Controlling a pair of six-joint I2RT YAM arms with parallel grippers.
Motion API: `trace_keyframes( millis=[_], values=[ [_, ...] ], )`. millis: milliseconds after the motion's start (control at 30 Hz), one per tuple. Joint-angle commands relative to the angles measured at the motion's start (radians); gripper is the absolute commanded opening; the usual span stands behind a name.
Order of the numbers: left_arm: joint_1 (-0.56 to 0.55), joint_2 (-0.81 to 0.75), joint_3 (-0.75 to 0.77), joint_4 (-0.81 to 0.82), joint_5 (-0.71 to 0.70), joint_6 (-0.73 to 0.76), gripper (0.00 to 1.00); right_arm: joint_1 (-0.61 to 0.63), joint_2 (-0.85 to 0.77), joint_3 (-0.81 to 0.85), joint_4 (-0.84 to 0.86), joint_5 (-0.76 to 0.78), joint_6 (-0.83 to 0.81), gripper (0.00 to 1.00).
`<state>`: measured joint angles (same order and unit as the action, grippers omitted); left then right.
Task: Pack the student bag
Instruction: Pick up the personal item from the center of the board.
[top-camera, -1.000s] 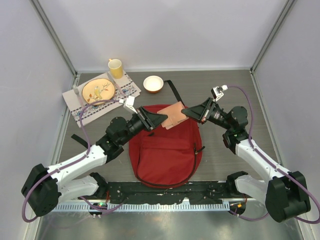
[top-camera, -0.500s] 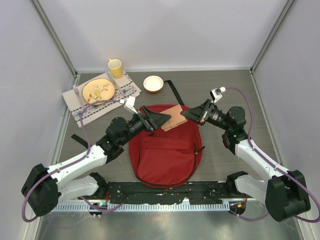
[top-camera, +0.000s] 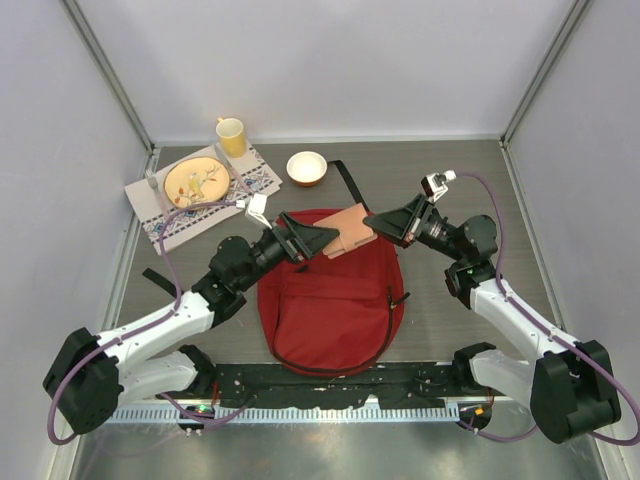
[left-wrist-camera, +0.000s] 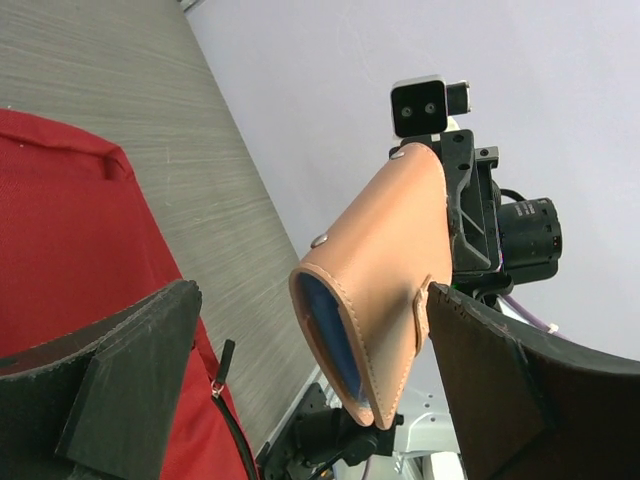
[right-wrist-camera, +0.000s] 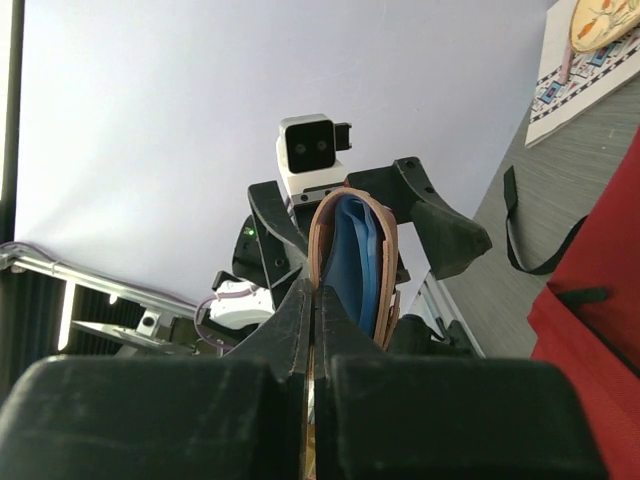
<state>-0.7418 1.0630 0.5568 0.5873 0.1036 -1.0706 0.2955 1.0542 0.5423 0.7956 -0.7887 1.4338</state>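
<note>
The student bag lies flat in the middle of the table, dark red with a black zipper line. Above its far end hangs a tan leather pouch with blue lining. My right gripper is shut on the pouch's right edge; in the right wrist view the jaws pinch one leather flap of the pouch. My left gripper is open, its fingers spread on either side of the pouch's left end. In the left wrist view the pouch stands between the left fingers, close to the right-hand one.
At the back left lie a patterned placemat with a decorated plate, a yellow mug and a white bowl. A black bag strap trails toward the back. Grey walls close in on three sides.
My left gripper has gone from shut on the pouch to wide open. The right gripper keeps its hold, and the pouch has shifted slightly right and up.
</note>
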Motion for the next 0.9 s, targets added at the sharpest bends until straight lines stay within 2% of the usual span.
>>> trace_keyframes(
  millis=[0,300,433,533,600,633,867],
  values=[
    [0.009,-0.003,0.002,0.097,0.038,-0.005,1.0,0.007,0.004,0.007,0.14,-0.021,0.065,0.01],
    [0.012,0.104,0.058,0.264,0.172,-0.074,1.0,0.008,0.091,-0.034,0.358,-0.046,0.189,0.01],
    [0.012,0.1,0.054,0.279,0.177,-0.08,0.96,0.007,0.104,-0.044,0.375,-0.044,0.191,0.01],
    [0.012,0.074,0.046,0.26,0.166,-0.069,0.85,0.005,0.096,-0.044,0.332,-0.04,0.157,0.01],
    [0.012,0.061,0.046,0.24,0.16,-0.057,0.73,0.007,0.089,-0.044,0.277,-0.037,0.128,0.01],
    [0.012,0.057,0.045,0.233,0.16,-0.054,0.64,0.007,0.086,-0.044,0.268,-0.032,0.114,0.01],
    [0.012,0.048,0.051,0.22,0.179,-0.045,0.33,0.005,0.086,-0.05,0.231,-0.024,0.082,0.04]
  ],
)
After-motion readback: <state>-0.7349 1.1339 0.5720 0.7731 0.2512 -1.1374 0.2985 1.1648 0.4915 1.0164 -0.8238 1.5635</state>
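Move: The tan wallet, the personal item, hangs in the right hand's shut fingers; its middle is about 4 cm to the left hand's right, 1 cm ahead and 3 cm higher. From the left hand, the red bag's middle is roughly 25 cm below, 2 cm back and 1 cm right; the white bowl is some 28 cm ahead and 5 cm left, also far below. From the right hand, the wallet's middle is about 4 cm left, 1 cm back and level. The left fingers come to pinch the wallet's near, open end from both sides, narrowing from wide open to under half. The left hand first eases up and about 2 cm right towards the wallet, turning some 10 degrees clockwise, then rises to nearly 3 cm in all and backs slightly as they close. The right hand keeps its grip, rises a touch, then sinks about 2 cm. ##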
